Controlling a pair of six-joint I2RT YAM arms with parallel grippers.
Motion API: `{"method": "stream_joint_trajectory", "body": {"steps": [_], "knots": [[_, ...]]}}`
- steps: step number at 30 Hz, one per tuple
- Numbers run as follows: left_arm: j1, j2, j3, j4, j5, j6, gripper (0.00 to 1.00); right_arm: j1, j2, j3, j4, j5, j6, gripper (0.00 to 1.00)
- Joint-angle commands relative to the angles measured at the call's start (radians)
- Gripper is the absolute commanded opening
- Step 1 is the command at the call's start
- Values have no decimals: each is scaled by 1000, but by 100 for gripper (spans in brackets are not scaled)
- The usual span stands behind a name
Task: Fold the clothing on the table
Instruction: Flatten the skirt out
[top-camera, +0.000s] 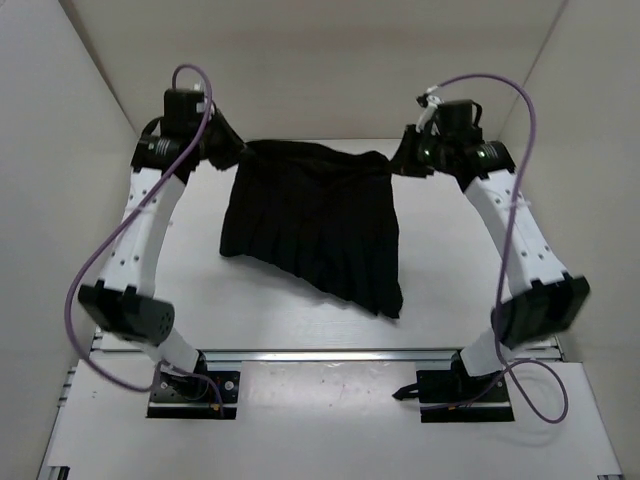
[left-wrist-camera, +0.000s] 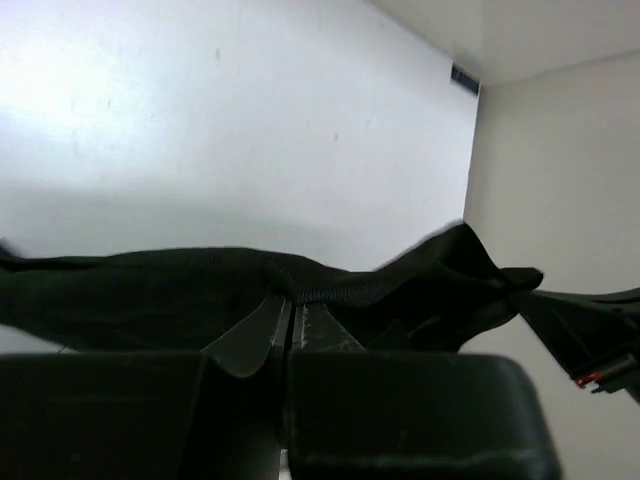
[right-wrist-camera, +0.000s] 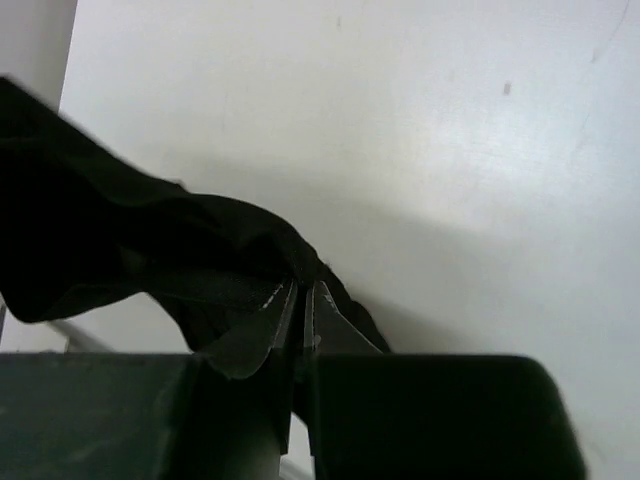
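Observation:
The clothing (top-camera: 312, 225) is a black pleated garment, lifted by its top edge so that it hangs between the two arms, its lower hem reaching the table (top-camera: 300, 320). My left gripper (top-camera: 232, 152) is shut on the garment's top left corner; in the left wrist view the ribbed waistband (left-wrist-camera: 300, 280) runs across the closed jaws of my left gripper (left-wrist-camera: 292, 305). My right gripper (top-camera: 405, 160) is shut on the top right corner, and the right wrist view shows bunched black cloth (right-wrist-camera: 150, 250) pinched at my right gripper (right-wrist-camera: 302, 290).
White walls (top-camera: 60, 150) enclose the table on the left, back and right. A silver metal rail (top-camera: 330, 355) runs along the near edge by the arm bases. Purple cables (top-camera: 100, 260) loop off both arms.

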Motion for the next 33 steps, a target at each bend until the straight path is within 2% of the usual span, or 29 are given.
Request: {"method": "stream_joint_trajectory", "body": {"steps": [1, 3, 4, 5, 7, 12, 14, 15, 16, 17, 18, 19, 20, 21, 22, 23, 24, 25, 29, 33], "knots": [[41, 99, 234, 42, 12, -1, 0, 24, 102, 307, 99, 28, -25, 0], [61, 144, 396, 15, -17, -1, 0, 36, 194, 531, 61, 41, -44, 0], [70, 147, 424, 9, -48, 0, 0, 36, 204, 578, 41, 42, -47, 0], [80, 135, 448, 9, -56, 11, 0, 29, 207, 593, 45, 38, -45, 0], [93, 92, 391, 38, -70, 22, 0, 0, 170, 519, 70, -4, -28, 0], [23, -113, -88, 139, -77, 94, 0, -57, -47, -39, 212, -44, -15, 0], [8, -216, -399, 202, -48, 89, 0, -83, -98, -208, 231, -60, -18, 0], [-11, -245, -479, 235, -27, 78, 0, -82, -123, -304, 228, -51, -16, 0], [-15, -291, -626, 252, -15, 71, 1, -76, -155, -401, 217, -45, -18, 0], [-35, -325, -763, 253, 1, 78, 6, -72, -170, -446, 208, -41, -19, 1], [-55, -334, -822, 246, 15, 74, 11, -68, -193, -530, 196, -30, -13, 6], [-72, -351, -930, 234, 16, 80, 22, -68, -230, -619, 195, -24, -1, 14], [-77, -358, -1012, 230, 21, 94, 48, -72, -256, -694, 202, -28, 8, 20], [-86, -361, -1082, 234, 31, 100, 60, -74, -267, -727, 205, -19, 19, 38], [-89, -365, -1104, 233, 45, 109, 67, -91, -279, -773, 205, -10, 24, 50], [-83, -367, -1123, 224, 47, 114, 67, -91, -296, -808, 196, -2, 31, 57], [-84, -371, -1135, 226, 38, 109, 68, -88, -299, -815, 194, 22, 39, 69], [-85, -374, -1126, 211, 16, 112, 69, -86, -309, -834, 171, 28, 44, 71], [-97, -352, -1094, 171, -25, 123, 73, -88, -339, -919, 188, 48, 120, 77], [-153, -307, -1109, 219, -109, 54, 75, -60, -339, -1011, 261, 45, 178, 74]]}}
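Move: I hold the skirt's top edge stretched in the air between my two shut hands. Its body hangs about 9 cm back and 14 cm below my left hand, 14 cm to its right; from my right hand, roughly 8 back, 13 left and 12 below. The bare table spot for the left corner is some 21 cm back and 34 below my left hand, 1 to its right; the right corner's is about 17 back, 2 right and 32 below my right hand. I fling both shut hands about 7 cm forward and up together, then sweep them back towards myself and steeply down, roughly 35 cm of drop, to lay the held edge near the front rail. My wrists first lift, then tip some 45 degrees downward; during the descent both grippers open wide and let go of the corners. ##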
